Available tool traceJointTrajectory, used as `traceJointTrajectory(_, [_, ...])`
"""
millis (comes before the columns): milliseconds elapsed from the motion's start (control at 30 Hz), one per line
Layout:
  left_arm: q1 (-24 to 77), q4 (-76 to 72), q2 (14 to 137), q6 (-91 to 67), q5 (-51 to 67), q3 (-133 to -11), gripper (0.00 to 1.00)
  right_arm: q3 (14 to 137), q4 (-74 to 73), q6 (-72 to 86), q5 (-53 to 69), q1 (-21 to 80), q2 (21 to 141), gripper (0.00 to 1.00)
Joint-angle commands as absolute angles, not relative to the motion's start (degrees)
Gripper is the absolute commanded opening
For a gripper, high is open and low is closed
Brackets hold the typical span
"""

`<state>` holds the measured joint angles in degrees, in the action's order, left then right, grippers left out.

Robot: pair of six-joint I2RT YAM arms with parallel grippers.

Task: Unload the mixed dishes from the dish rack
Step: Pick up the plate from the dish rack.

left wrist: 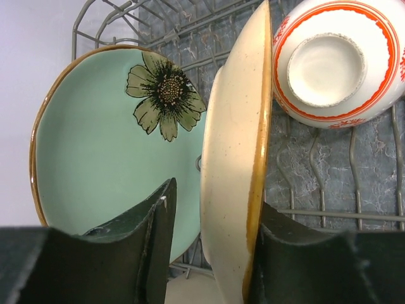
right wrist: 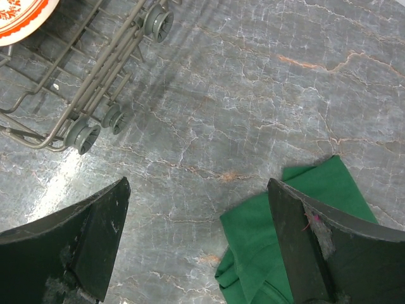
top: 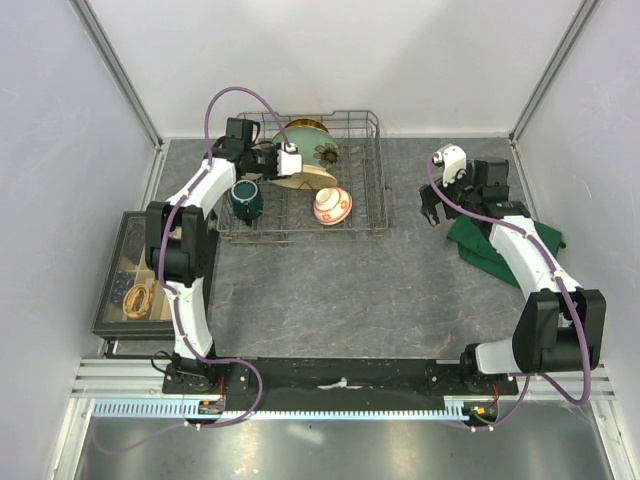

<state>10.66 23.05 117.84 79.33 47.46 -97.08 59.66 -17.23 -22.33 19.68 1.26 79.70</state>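
The dish rack (top: 368,185) stands at the back of the table. In it a cream plate (left wrist: 231,190) stands on edge in front of a pale-green flower plate (left wrist: 101,158). A red-and-white bowl (left wrist: 335,63) lies upside down to the right, and a dark green mug (top: 246,198) sits at the rack's left end. My left gripper (left wrist: 218,199) straddles the cream plate: the right finger touches its brown rim, while a gap remains at the left finger. My right gripper (right wrist: 197,190) hangs wide open over bare table, right of the rack, holding nothing.
A folded green cloth (top: 482,245) lies under the right arm, its corner below the right finger (right wrist: 304,253). A flat dark-framed tray (top: 110,275) with small items sits at the table's left edge. The rack's wheeled corner (right wrist: 82,133) is close to the right gripper.
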Motion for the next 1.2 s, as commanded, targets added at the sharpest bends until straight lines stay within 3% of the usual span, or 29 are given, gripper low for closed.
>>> traceJointTrajectory(0, [10.99,20.39,117.95,78.93,47.20,-97.91,0.45,59.41,-15.47,-23.20,20.74,1.23,80.07,0.98])
traceJointTrajectory(100, [10.99,20.04,117.69,77.44,47.02,-97.91,0.39,59.33,-15.47,-23.29,20.83,1.23,80.16,0.98])
traceJointTrajectory(200, [10.99,19.52,117.51,76.04,46.50,-98.00,0.24,59.24,-15.47,-23.38,20.66,1.23,80.16,0.98])
traceJointTrajectory(233, [11.07,19.25,117.42,75.59,46.41,-97.91,0.16,59.15,-15.47,-23.47,20.65,1.23,80.16,0.98])
traceJointTrajectory(467, [11.07,16.00,116.28,70.50,44.57,-96.86,0.02,58.89,-15.47,-23.73,20.65,1.23,80.16,0.98])
traceJointTrajectory(800, [11.16,6.51,113.21,56.88,42.10,-92.74,0.02,58.62,-15.47,-23.99,20.92,1.23,79.98,0.98])
traceJointTrajectory(1167, [11.43,0.26,108.55,54.58,38.85,-89.74,0.02,58.10,-16.00,-24.35,21.45,1.23,79.63,0.98])
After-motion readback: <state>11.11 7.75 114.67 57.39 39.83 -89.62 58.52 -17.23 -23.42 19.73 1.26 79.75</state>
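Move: The cream plate stands between the left hand's still-parted fingers, near its left edge; its middle is about 7 cm right, 1 cm back and some 4 cm lower. The green plate is 7 cm right and 6 cm ahead of the hand, the red-and-white bowl 11 cm right and 7 cm back, the teal mug 9 cm left and 6 cm back, both about 9 cm below. From the right hand the cream plate lies roughly 32 cm left, 7 cm ahead and 5 cm below. The left fingers, already astride the cream plate's left edge, close promptly and pinch its rim between them, then keep that grip while the hand eases only about 1.5 cm, forward towards the green plate and to the left. Most of what follows is in the wrist, which swings some 15 degrees counter-clockwise so that the fingers point more forward, with a slight tilt as well. ##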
